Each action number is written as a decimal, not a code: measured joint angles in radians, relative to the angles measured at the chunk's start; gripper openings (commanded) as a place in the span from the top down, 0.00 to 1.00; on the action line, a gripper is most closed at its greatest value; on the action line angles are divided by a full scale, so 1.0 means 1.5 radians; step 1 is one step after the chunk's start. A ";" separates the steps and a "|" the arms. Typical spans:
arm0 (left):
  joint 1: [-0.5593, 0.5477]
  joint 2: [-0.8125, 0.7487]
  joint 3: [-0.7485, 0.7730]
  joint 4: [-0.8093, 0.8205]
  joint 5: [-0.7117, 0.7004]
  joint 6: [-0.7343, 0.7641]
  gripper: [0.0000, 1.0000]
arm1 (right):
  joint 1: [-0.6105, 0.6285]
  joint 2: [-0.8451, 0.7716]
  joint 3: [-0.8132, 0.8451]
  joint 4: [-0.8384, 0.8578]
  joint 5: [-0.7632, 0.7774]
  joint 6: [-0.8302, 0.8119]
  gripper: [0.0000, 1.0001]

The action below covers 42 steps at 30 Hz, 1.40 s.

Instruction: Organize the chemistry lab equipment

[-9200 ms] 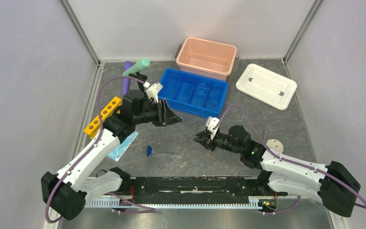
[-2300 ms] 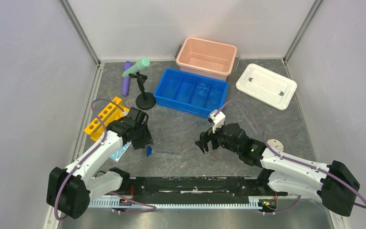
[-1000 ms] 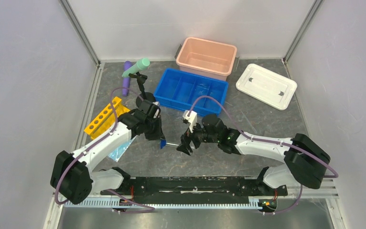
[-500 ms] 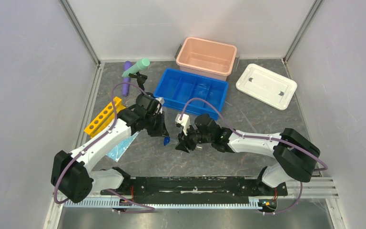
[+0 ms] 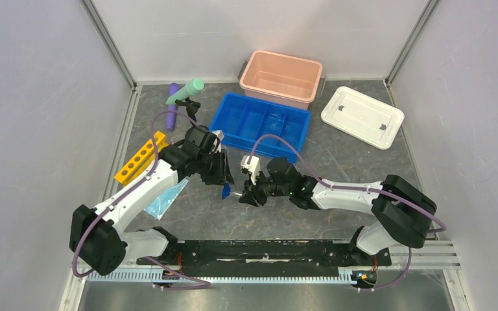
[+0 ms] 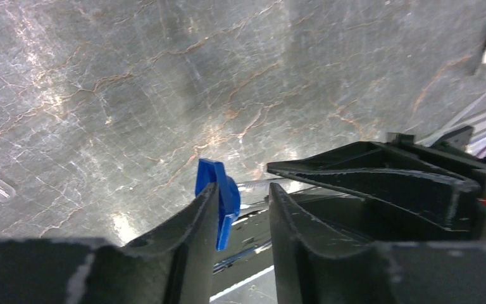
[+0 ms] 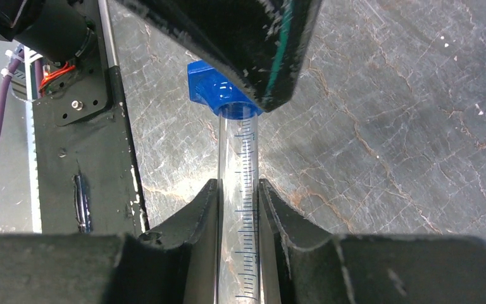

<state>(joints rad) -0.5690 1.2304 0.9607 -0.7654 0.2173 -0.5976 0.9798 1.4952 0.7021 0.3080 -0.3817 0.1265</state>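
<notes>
A clear graduated tube (image 7: pixel 238 158) with a blue base (image 5: pixel 225 191) hangs just above the table between both arms. In the right wrist view my right gripper (image 7: pixel 238 185) is shut on the tube, both fingers pressed to its sides. In the left wrist view my left gripper (image 6: pixel 245 189) is open around the blue base (image 6: pixel 219 193), which rests against the left finger with a gap to the right one. The yellow holed rack (image 5: pixel 140 157), mint-green tube (image 5: pixel 187 91), purple tube (image 5: pixel 172 110) and light-blue mask (image 5: pixel 165 199) lie at the left. The left arm partly hides the black clamp stand (image 5: pixel 190 105).
The blue divided tray (image 5: pixel 254 146) stands behind the grippers, the pink bin (image 5: pixel 312 69) behind it at the back wall. A white lid (image 5: pixel 362 116) lies at the back right. The black base rail (image 7: pixel 76 139) runs along the near edge.
My right gripper has shut on the clear tube. My left gripper, shut on the blue base a moment ago, has opened and stays around it.
</notes>
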 measured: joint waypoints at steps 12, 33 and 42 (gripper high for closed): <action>0.037 -0.021 0.167 -0.050 0.034 -0.013 0.41 | 0.000 -0.100 -0.096 0.179 0.006 0.022 0.79; 0.207 -0.176 -0.058 0.484 0.404 -0.427 0.23 | 0.000 -0.307 -0.158 0.424 0.149 -0.013 0.76; 0.195 -0.189 -0.163 0.775 0.407 -0.673 0.27 | 0.000 -0.307 -0.158 0.462 0.151 -0.013 0.76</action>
<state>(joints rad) -0.2760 0.9463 0.7162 0.3969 0.8276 -1.6077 0.9798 1.0351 0.4648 1.0008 -0.1555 0.1066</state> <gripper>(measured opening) 0.735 0.306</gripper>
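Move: Just under the left fingers, about 2 cm back and 2 cm down, sits the blue base of the graduated cylinder, which the right hand already holds. From the right hand that base is about 6 cm left, 1 cm ahead and level. About 10 cm below the left hand, the blue bin's middle is some 18 cm ahead and 10 cm right, the black stand's foot 15 cm ahead and 11 cm left. Rising together by about 22 cm, the hands come up off the hand-over. The right keeps its pinch on the cylinder, drifts some 5 cm right and tilts its fingers up so the base points up-left. The left, having already loosened, opens wider and swings its fingers some 70 degrees from down to level, pointing right at the base. ##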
